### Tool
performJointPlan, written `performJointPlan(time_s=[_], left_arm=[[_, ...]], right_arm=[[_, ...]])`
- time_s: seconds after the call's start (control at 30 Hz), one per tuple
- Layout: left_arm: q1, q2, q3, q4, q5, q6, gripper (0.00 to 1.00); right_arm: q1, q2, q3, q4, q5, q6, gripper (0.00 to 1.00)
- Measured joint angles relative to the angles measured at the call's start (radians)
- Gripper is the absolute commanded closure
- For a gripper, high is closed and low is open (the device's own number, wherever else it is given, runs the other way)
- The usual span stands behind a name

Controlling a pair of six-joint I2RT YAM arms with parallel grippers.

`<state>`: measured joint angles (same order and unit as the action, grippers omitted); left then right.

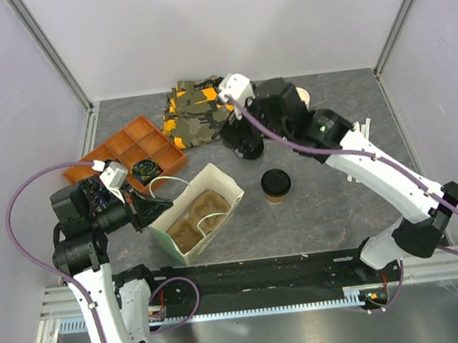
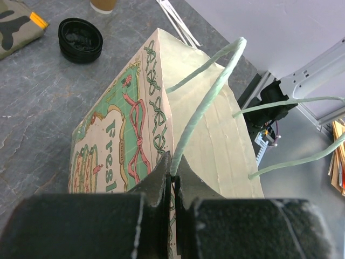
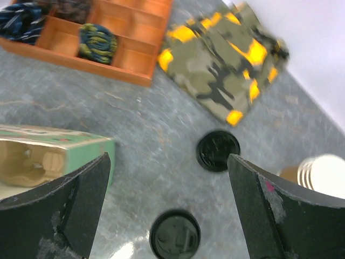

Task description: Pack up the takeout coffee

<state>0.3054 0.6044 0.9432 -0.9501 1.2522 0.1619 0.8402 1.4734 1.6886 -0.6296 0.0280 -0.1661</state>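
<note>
The takeout coffee [image 1: 276, 184] is a small brown cup with a black lid [image 3: 174, 235]. It stands upright on the table just right of the printed paper bag [image 1: 196, 212]. The bag's mouth is open, and brown paper shows inside. My left gripper [image 2: 173, 159] is shut on the bag's pale green cord handle [image 2: 207, 102] at the bag's left side [image 1: 143, 209]. My right gripper [image 3: 168, 157] is open wide and empty. It hovers above the table behind the coffee [image 1: 247, 145], which sits low between its fingers in the right wrist view.
A stack of black lids [image 3: 217, 151] lies behind the coffee. A camouflage cloth [image 1: 194, 110] and a stack of lidless cups [image 3: 321, 175] are at the back. An orange compartment tray [image 1: 125, 154] sits at back left. White sticks [image 1: 364, 129] lie to the right.
</note>
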Motion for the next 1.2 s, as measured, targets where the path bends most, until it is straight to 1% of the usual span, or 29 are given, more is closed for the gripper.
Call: performJointPlan(time_s=[0.13,0.2,0.27,0.47,0.53,0.67,0.97,1.2], left_arm=[[0.0,0.01,0.0,0.0,-0.014,0.0,0.98],[0.0,0.004,0.0,0.0,-0.017,0.0,0.98],[0.0,-0.001,0.0,0.0,-0.021,0.0,0.98],[0.0,-0.015,0.0,-0.003,-0.022,0.0,0.98],[0.0,-0.021,0.0,-0.009,-0.022,0.0,0.98],[0.0,-0.024,0.0,-0.033,-0.021,0.012,0.98],[0.0,-0.025,0.024,-0.078,-0.012,0.072,0.98],[0.0,-0.026,0.041,-0.117,0.004,0.121,0.98]], right_arm=[[-0.125,0.034,0.062,-0.1,-0.031,0.049,0.02],[-0.176,0.034,0.057,-0.169,-0.031,0.05,0.02],[-0.199,0.033,0.032,-0.237,-0.027,0.04,0.02],[-0.194,0.043,-0.197,-0.339,0.003,-0.061,0.02],[-0.194,0.072,-0.229,-0.361,0.012,-0.088,0.02],[-0.195,0.127,-0.253,-0.364,0.022,-0.122,0.02],[-0.195,0.131,-0.326,-0.326,0.018,-0.119,0.02],[-0.195,0.13,-0.348,-0.294,-0.024,-0.114,0.02]])
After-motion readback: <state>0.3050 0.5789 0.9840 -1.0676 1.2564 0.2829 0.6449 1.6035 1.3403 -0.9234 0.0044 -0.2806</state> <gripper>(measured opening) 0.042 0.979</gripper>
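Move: The lidded coffee cup lies about 11 cm to the right of the right hand, 3 cm back and some 28 cm below. From that hand, the stack of black lids is about 12 cm ahead, 5 cm right and 32 cm down. The paper bag stands about 13 cm left, 6 cm back and 24 cm lower. From the left hand the coffee cup is some 29 cm right, 10 cm ahead and 23 cm down. No touch on the coffee cup yet: the wide-open right hand heads for it, first swinging right and slightly forward, then plunging and easing back, to slow just above the lid, some 22 cm lower and 12 cm farther right. On the way its fingers tip some 45 degrees to point nearly straight down. The left hand keeps its pinch on the bag's handle edge, drifting back about 1.5 cm. ##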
